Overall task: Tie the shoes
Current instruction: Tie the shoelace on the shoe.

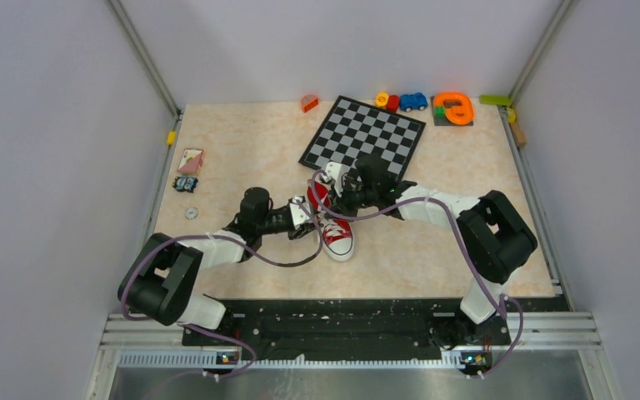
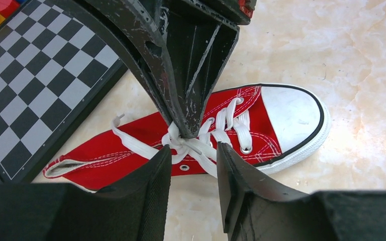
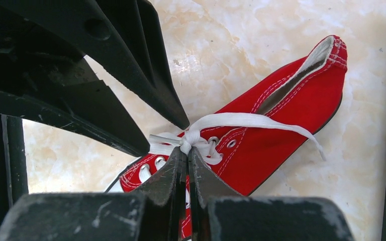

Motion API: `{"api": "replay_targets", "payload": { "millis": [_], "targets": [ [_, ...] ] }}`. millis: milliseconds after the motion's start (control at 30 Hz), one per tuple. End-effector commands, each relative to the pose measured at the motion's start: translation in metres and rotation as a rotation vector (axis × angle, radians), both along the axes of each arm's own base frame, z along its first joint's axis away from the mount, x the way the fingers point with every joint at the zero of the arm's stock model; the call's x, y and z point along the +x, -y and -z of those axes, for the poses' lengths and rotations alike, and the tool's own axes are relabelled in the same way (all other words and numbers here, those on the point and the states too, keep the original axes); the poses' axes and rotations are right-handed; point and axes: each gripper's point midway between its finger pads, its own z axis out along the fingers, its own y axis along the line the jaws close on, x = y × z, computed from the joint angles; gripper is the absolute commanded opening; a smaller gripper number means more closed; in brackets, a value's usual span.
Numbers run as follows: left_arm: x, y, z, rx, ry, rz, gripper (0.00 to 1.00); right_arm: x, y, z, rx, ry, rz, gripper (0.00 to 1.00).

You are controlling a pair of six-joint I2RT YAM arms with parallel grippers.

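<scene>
The shoe is a red canvas sneaker lying on the table, white toe cap toward the near edge. Its white laces bunch into a knot over the eyelets, and one loose strand runs back toward the heel. My right gripper is shut, its tips pinching the laces at the knot. My left gripper is open, its two fingers standing either side of the lace strands just beside the knot. In the top view both grippers, left and right, meet over the shoe.
A black-and-white chessboard lies right behind the shoe, its edge close to the heel. Small toys, among them a blue car and an orange piece, line the far edge. A card and a small ring lie at the left.
</scene>
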Motion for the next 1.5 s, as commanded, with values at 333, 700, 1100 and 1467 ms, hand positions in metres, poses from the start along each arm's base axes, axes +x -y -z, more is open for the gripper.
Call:
{"api": "replay_targets", "payload": {
  "millis": [333, 700, 1100, 1467],
  "targets": [
    [0.013, 0.003, -0.009, 0.002, 0.044, -0.021, 0.26, 0.009, -0.016, -0.028, 0.077, 0.054, -0.034, 0.0],
    [0.017, 0.001, -0.024, -0.022, 0.053, -0.06, 0.0, 0.012, -0.012, -0.025, 0.059, 0.056, -0.013, 0.0],
    [0.003, -0.004, -0.047, -0.051, 0.08, -0.057, 0.0, 0.028, 0.003, -0.015, -0.007, 0.08, 0.073, 0.0],
    [0.003, -0.01, -0.065, -0.066, 0.117, -0.094, 0.0, 0.028, 0.005, -0.013, -0.013, 0.08, 0.077, 0.0]
  ]
}}
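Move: The lace end sits between the left hand's half-open fingertips, within about 1 cm and level with them. The knot is roughly 2 cm ahead and 1 cm right of that hand, already pinched in the shut right fingers; the lace end lies about 2 cm back and 1 cm left of the right hand. From the left hand, the other loose strand is about 5 cm ahead and the toe cap some 7 cm back, 5 cm right and 4 cm lower. The left fingers close on the lace end at the knot while easing about 1 cm forward, then lift it nearly straight up, some 5 cm, away from the shoe. The right hand keeps its pinch on the knot, holding still at first; as the left starts up, it shifts about 1.5 cm forward and 1 cm right, so the two draw apart. ##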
